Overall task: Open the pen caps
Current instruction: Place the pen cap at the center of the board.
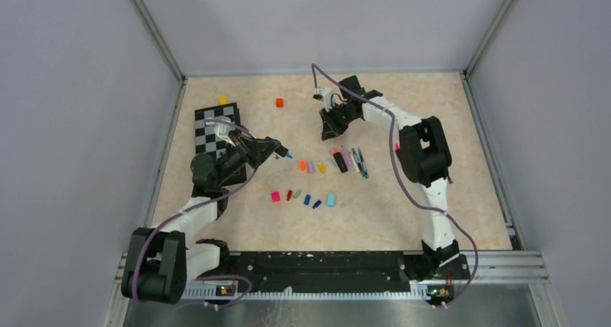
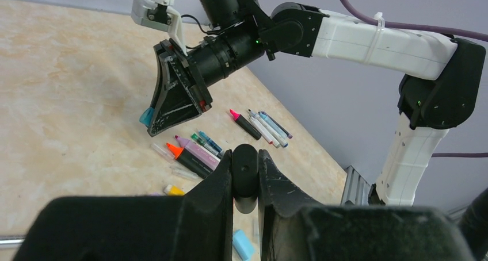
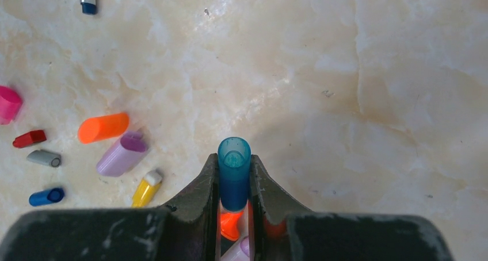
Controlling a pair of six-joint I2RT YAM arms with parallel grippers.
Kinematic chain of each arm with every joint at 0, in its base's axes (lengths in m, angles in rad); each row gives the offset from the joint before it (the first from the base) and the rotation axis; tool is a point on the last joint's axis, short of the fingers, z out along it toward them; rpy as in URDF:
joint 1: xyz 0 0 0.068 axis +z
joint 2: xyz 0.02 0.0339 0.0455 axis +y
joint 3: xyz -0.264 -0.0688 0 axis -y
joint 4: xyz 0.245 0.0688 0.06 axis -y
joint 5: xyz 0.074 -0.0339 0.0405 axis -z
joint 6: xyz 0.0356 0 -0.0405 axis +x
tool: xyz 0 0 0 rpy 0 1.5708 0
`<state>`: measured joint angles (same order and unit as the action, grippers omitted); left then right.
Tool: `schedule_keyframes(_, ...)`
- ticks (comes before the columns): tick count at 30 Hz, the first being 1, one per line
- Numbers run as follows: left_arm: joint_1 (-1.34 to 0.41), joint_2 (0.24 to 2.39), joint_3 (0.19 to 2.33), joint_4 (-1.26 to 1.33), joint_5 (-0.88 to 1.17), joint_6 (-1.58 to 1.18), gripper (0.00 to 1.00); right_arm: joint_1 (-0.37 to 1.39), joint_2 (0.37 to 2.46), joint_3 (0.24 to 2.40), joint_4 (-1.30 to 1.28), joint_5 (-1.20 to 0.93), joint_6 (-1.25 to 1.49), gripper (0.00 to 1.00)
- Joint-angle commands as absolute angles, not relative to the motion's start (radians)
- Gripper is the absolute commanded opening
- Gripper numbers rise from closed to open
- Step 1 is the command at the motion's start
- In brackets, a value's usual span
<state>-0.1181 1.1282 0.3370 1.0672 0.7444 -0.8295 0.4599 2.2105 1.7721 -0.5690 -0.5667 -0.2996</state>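
Observation:
My left gripper (image 1: 278,152) (image 2: 246,168) is shut on a black-barrelled pen (image 2: 246,175), whose bare blue tip (image 1: 287,155) points toward the table's middle. My right gripper (image 1: 328,131) (image 3: 234,168) hangs over the table further back, shut on a teal pen cap (image 3: 234,180) (image 2: 145,118). Several uncapped pens (image 1: 350,160) (image 2: 198,152) lie side by side below the right gripper. Loose pen caps lie on the table: orange (image 3: 103,127), lilac (image 3: 121,154), yellow (image 3: 147,188), grey (image 3: 44,157), red (image 3: 30,138), blue (image 3: 46,196), pink (image 1: 275,196) and light blue (image 1: 331,199).
A black-and-white checkerboard (image 1: 213,125) lies at the left, under the left arm. A yellow cube (image 1: 223,99) and a red cube (image 1: 279,102) sit near the back. Grey walls close in the table on three sides.

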Motion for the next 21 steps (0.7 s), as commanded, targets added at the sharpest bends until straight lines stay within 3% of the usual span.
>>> schedule_keyframes(1,-0.11,1.114,0.333,1.092,0.752,-0.81,0.0,0.496,2.269,1.87,-0.582,-0.524,-0.263,0.11)
schedule_keyframes(13,-0.109,1.113,0.336,1.081,0.755,-0.822,0.0,0.523,2.346,1.981,-0.598,-0.481,-0.229,0.22)
schedule_keyframes(21,-0.109,1.087,0.345,1.068,0.763,-0.83,0.0,0.525,2.318,2.015,-0.62,-0.444,-0.235,0.5)
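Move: The teal pen cap, already in the right fingers, goes to a bare spot on the board about 3 cm to that hand's left, 1 cm farther out and some 3 cm lower. The yellow cap lies about 8 cm back and 1 cm left of the hand, the lilac cap 7 cm back and 5 cm left, and the orange-tipped marker roughly 6 cm back and 4 cm right, all nearly 4 cm lower. From the left hand the spot is some 15 cm ahead, 9 cm right and 21 cm below. The teal cap is carried left and down about 3 cm each way, a little forward too, by the right hand until it is at the board. There the fingers open wide around the cap and let go of it, and the hand begins to rise, about 1 cm, still facing left and down. ##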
